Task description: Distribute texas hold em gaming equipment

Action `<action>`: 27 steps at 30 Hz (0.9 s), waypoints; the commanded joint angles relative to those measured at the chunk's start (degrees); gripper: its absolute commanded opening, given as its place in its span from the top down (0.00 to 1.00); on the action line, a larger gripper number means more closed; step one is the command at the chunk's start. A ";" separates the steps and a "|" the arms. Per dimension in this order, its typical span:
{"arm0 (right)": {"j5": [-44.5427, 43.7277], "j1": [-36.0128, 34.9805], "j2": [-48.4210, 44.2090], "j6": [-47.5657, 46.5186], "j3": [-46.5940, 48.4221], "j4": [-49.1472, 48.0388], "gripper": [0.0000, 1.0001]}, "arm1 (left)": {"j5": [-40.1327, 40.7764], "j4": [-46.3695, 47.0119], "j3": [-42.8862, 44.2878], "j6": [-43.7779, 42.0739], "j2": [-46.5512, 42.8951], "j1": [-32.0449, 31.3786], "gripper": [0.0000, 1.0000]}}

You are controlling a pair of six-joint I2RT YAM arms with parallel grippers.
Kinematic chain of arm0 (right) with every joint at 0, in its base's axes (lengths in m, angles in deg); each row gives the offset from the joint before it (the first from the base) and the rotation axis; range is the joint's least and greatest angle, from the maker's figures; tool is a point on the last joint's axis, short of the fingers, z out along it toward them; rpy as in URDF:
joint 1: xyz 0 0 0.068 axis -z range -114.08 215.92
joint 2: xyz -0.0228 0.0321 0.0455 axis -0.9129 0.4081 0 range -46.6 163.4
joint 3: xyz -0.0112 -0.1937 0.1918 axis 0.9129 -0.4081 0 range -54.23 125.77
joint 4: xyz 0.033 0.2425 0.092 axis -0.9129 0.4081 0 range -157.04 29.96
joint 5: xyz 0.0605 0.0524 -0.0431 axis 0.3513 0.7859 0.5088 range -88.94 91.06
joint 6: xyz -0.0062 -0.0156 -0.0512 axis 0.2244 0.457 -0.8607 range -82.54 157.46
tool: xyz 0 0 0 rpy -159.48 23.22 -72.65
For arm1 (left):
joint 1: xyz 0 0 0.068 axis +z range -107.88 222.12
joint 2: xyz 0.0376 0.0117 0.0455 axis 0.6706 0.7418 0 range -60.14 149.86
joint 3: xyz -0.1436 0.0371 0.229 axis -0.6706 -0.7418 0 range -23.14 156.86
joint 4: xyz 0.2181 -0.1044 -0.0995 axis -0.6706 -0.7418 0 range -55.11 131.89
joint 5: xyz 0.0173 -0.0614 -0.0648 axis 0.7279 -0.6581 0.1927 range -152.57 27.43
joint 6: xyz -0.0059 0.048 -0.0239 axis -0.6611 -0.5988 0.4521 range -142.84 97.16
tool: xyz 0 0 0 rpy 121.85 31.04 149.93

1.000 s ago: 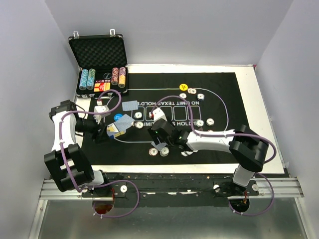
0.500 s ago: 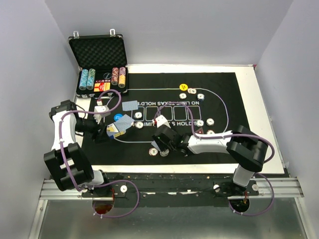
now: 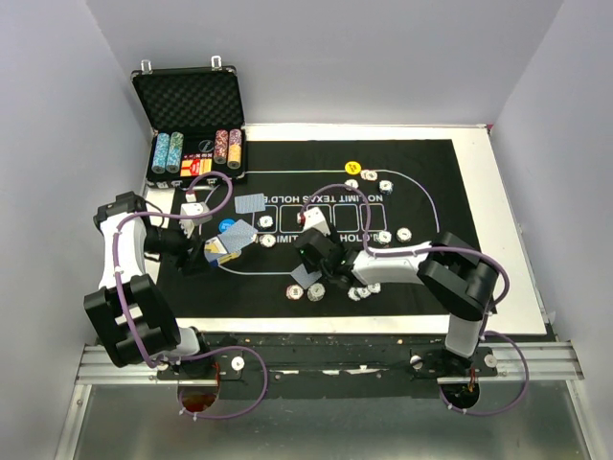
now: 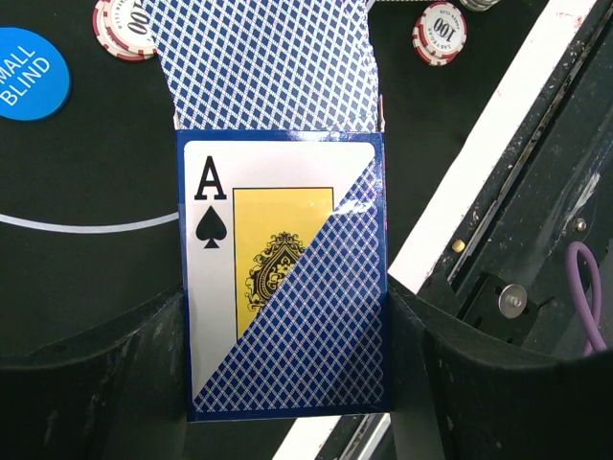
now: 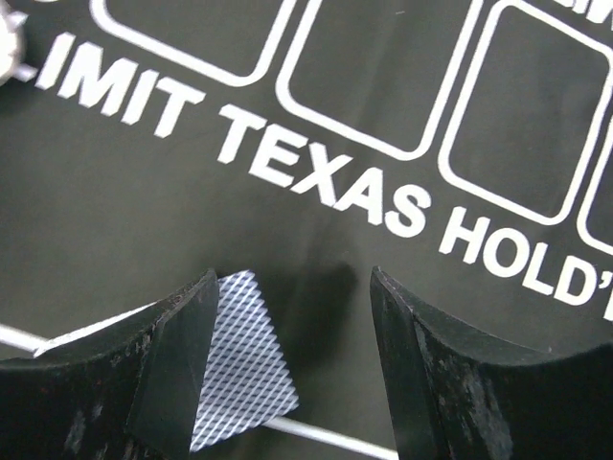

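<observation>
My left gripper (image 4: pixel 285 326) is shut on a blue card box (image 4: pixel 287 278) showing an ace of spades, with blue-backed playing cards (image 4: pixel 268 57) fanned out of its top. In the top view it (image 3: pixel 206 251) hovers over the mat's left end, beside the blue button (image 3: pixel 226 226). My right gripper (image 5: pixel 292 283) stands open over the black mat (image 3: pixel 431 163), nothing between its fingers. One blue-backed card (image 5: pixel 239 383) lies flat by its left finger. From above, that card (image 3: pixel 306 276) sits just behind two poker chips (image 3: pixel 305 291). A yellow button (image 3: pixel 352 169) lies far back.
The open metal case (image 3: pixel 192 105) with chip stacks stands at the back left. Loose chips (image 3: pixel 383 237) dot the mat's centre and right. Another card (image 3: pixel 249 203) lies face down left of the printed boxes. White table border (image 3: pixel 508 240) runs along the right.
The right arm has swung left and its gripper has shifted slightly, leaving a blue-backed card showing on the mat by the front chips. The left arm has not moved.
</observation>
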 commanded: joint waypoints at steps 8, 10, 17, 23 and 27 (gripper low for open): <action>4.88 4.60 -2.95 1.98 -1.16 5.78 0.28 | -0.66 -15.89 2.31 -0.64 0.52 0.66 0.88; 5.86 3.72 -6.03 2.86 -2.74 5.86 0.28 | -0.75 -15.97 2.40 -0.72 0.61 0.75 0.88; 9.63 -0.05 -10.00 5.67 -4.24 8.76 0.29 | -1.01 -15.97 2.49 -0.55 1.04 0.75 0.88; 12.45 -2.78 -7.98 13.23 -3.89 12.53 0.30 | -1.36 -15.97 2.49 -0.72 1.31 0.66 0.88; 12.80 -3.92 -5.35 18.24 -0.47 17.63 0.31 | -1.28 -15.97 2.66 -0.81 1.22 0.75 0.88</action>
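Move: The right hand is empty and low, just beyond the right-hand part of a face-down card: the card's middle is about 4 cm back, 4 cm to its left and 2 cm below. Some 5 cm nearer the base than the card stand a grey chip stack, 2 cm to the card's right, and a red chip stack, 3 cm to its left. From the left hand, the card lies roughly 23 cm to the right, about level and 12 cm down. Forward and right first, about 3 cm, skimming low over the mat away from the card, the right hand then reverses: it lifts a couple of centimetres and draws back some 9 cm, a little left as well, to sink again at the card's near side by the chips. Fingers stay open, their tips tilting down about 15 degrees. The left hand keeps holding the card box still. ##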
